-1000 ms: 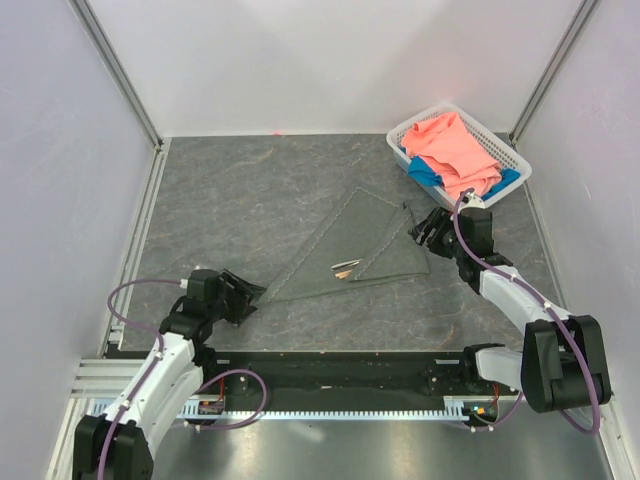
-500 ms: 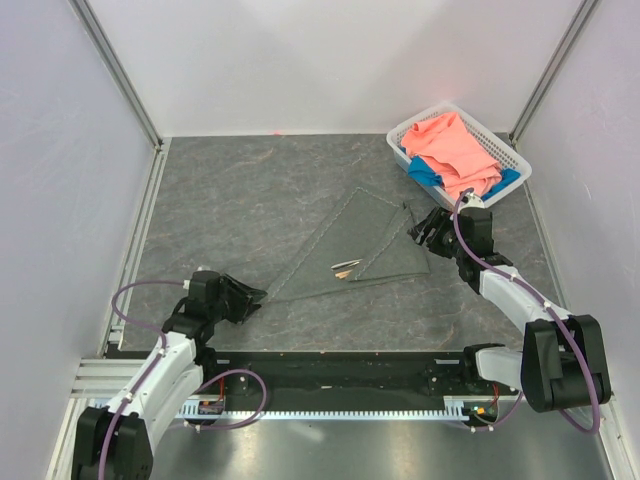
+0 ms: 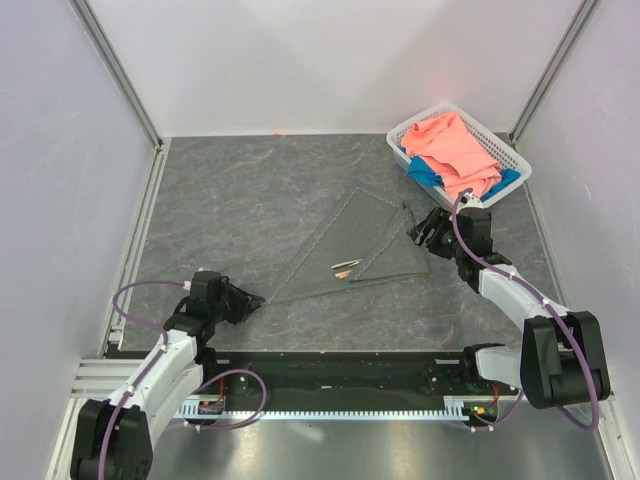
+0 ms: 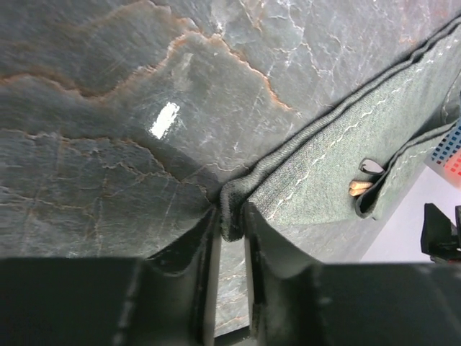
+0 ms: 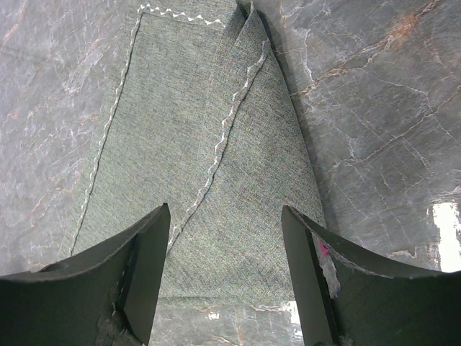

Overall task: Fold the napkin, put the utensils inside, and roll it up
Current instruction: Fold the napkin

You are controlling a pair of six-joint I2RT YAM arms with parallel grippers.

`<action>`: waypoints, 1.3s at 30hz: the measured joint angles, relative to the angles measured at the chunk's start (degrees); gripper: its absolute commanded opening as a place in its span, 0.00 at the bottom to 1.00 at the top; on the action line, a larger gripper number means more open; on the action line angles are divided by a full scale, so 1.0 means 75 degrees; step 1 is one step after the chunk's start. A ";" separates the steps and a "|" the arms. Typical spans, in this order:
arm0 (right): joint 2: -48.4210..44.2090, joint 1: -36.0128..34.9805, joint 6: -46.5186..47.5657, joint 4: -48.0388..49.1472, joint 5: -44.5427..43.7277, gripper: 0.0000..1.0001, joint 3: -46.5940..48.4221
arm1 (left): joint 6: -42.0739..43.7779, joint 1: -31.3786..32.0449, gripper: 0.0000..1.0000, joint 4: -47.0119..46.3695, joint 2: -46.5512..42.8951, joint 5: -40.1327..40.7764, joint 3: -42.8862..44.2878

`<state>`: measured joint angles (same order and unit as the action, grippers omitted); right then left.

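The dark grey napkin (image 3: 365, 245) lies folded into a triangle on the tabletop. From under the edge of the flap folded over from the right poke the ends of the utensils (image 3: 346, 268); the left wrist view shows a pale wooden tip and a shiny tip (image 4: 362, 180) in that fold. At the triangle's left corner, my left gripper (image 3: 249, 299) has its jaws pinched on the doubled tip of the napkin (image 4: 338, 151), seen between the fingers of the left gripper (image 4: 230, 216). My right gripper (image 3: 420, 232) stands open just over the right corner, and the napkin (image 5: 230, 180) spreads beyond the right gripper (image 5: 224, 210).
A white basket (image 3: 517, 160) at the back right holds a salmon-pink cloth (image 3: 455, 150) and a blue cloth (image 3: 425, 172), close behind the right arm. Metal rails run along the table's left side and near edge.
The left gripper's jaws have closed from wide apart onto the napkin's left corner. The right arm and the napkin have stayed put.
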<state>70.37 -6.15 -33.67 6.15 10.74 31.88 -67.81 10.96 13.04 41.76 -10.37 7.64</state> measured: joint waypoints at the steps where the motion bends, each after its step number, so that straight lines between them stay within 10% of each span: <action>1: 0.0000 0.0000 0.0000 0.0006 0.0000 0.72 -0.0003 | 0.0035 0.0003 0.20 -0.0023 0.0052 0.0015 0.0000; 9: 0.0047 0.0000 0.0017 0.0032 0.0012 0.72 -0.0003 | 0.0874 0.0003 0.02 -0.0766 0.0793 -0.0157 0.0093; 26: 0.0093 0.0000 0.0122 -0.0006 0.0052 0.72 -0.0003 | 0.2684 0.0181 0.02 -0.1460 0.1985 -0.1186 0.2171; 39: 0.0026 0.0000 0.0122 -0.0026 0.0047 0.72 -0.0003 | 0.2774 0.2343 0.02 -0.2897 0.4838 -0.1492 0.4899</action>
<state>70.57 -6.15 -32.75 5.96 11.09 31.86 -47.00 28.53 -8.69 78.04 -21.56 44.38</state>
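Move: The napkin's near-left tip lies right between the left fingertips, about 1 cm ahead and 1 cm right, at table level. From that hand, the utensils poking out of the napkin lie roughly 21 cm right and 8 cm ahead. The already folded right flap, just beyond them, centres about 32 cm right and 11 cm ahead. From the idle right hand, the same tip is some 36 cm left, 12 cm back and 9 cm lower. Shut the left fingers the rest of the way on the napkin tip, easing forward along the table. Keep the pinch, lift about 15 cm while going forward, then sweep right some 16 cm in all to bring the tip up towards the utensils and folded flap. Turn the wrist clockwise by nearly 40 degrees and tip the fingers up about 30. ##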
